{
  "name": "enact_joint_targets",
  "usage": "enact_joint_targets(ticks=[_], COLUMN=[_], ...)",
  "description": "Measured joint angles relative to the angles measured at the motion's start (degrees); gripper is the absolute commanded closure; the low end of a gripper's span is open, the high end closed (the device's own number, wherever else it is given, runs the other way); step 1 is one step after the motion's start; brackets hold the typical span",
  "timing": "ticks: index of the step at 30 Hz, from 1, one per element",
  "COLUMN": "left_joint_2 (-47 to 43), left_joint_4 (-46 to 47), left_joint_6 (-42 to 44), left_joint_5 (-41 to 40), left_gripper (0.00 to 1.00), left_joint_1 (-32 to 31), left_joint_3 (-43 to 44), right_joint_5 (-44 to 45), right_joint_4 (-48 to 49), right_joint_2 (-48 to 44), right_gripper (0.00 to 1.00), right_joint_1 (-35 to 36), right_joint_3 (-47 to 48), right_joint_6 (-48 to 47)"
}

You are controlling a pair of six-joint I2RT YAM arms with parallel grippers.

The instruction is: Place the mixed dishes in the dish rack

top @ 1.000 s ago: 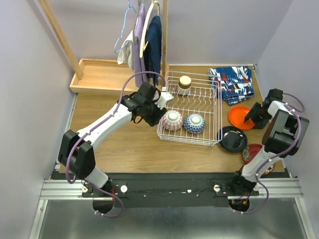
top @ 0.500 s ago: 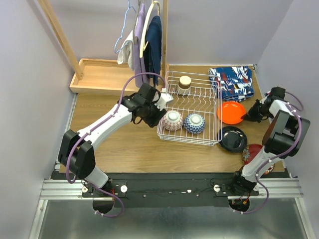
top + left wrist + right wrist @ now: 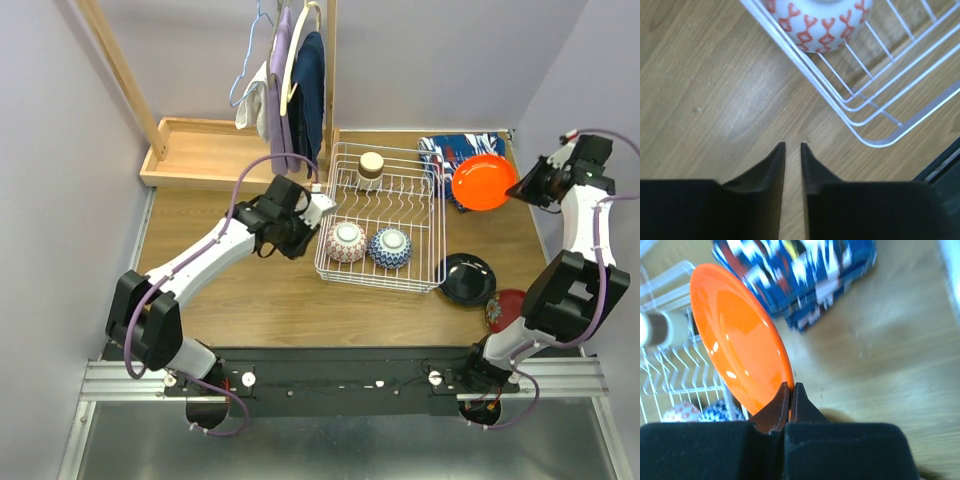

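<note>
My right gripper [image 3: 518, 186] [image 3: 791, 386] is shut on the rim of the orange plate [image 3: 483, 182] [image 3: 740, 340], held tilted in the air over the table's far right, beside the dish rack [image 3: 380, 282] [image 3: 880, 142]. Inside the rack are the red-white bowl [image 3: 346, 241] [image 3: 815, 20], the blue-patterned bowl [image 3: 390, 246] [image 3: 720, 410] and the tan cup [image 3: 371, 165] [image 3: 660, 327]. The black plate [image 3: 467, 278] and dark red plate [image 3: 505, 308] lie on the table to the rack's right. My left gripper [image 3: 303, 234] [image 3: 793, 145] hovers just left of the rack, narrowly open with nothing between its fingers.
A blue-red patterned cloth [image 3: 455, 150] [image 3: 800, 275] lies at the far right, partly under the raised plate. A shallow wooden tray [image 3: 200, 155] sits at the far left. Clothes on hangers [image 3: 290, 70] hang from a wooden frame behind the rack.
My right gripper closed on the orange plate's rim and lifted it off the table, up and toward the back. My left gripper narrowed and drew slightly left of the rack.
</note>
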Motion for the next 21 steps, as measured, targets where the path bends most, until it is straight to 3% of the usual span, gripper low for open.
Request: enact_joint_targets(ticks=[5, 10, 16, 21], left_joint_2=[-2.82, -1.49, 5.95, 8.50], left_joint_4=[0.39, 1.51, 3.54, 3.56], left_joint_6=[-0.79, 0.28, 0.02, -0.07], left_joint_5=[0.66, 0.57, 0.55, 0.66], left_gripper=[1.00, 1.00, 1.00, 1.00], left_joint_1=[2.95, 2.93, 2.25, -1.57], left_joint_3=[0.55, 0.98, 1.90, 4.07], right_joint_5=[4.55, 12.70, 22.93, 31.39], right_joint_4=[-0.50, -0.63, -0.68, -1.03], right_joint_2=[-3.39, -5.53, -7.21, -7.21], right_gripper=[1.00, 1.00, 1.00, 1.00], right_joint_1=[1.03, 7.41, 19.80, 23.12], right_joint_3=[7.37, 13.51, 13.90, 13.90], right_joint_6=[-0.02, -0.72, -1.75, -2.12])
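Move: The right gripper already holds the orange plate by its right edge; the dish rack's middle is roughly 32 cm to its left, hardly 1 cm farther out, about 13 cm lower. The folded cloth lies some 16 cm ahead and 2 cm left, 15 cm down; the black plate about 18 cm back, 9 cm left, 17 cm down. From the left gripper, the rack's left rim is about 6 cm right, level fore and aft, 4 cm lower; the red-patterned bowl about 4 cm ahead, 15 cm right, 8 cm below. Lift the right gripper about 13 cm with the orange plate kept pinched, then carry it some 8 cm left, rolling its left side down about 25 degrees and tipping the fingers up a little. Meanwhile shut the left gripper on nothing, raise it slightly, sink it about 4 cm, then slide it right to come close to the rack's left rim. ##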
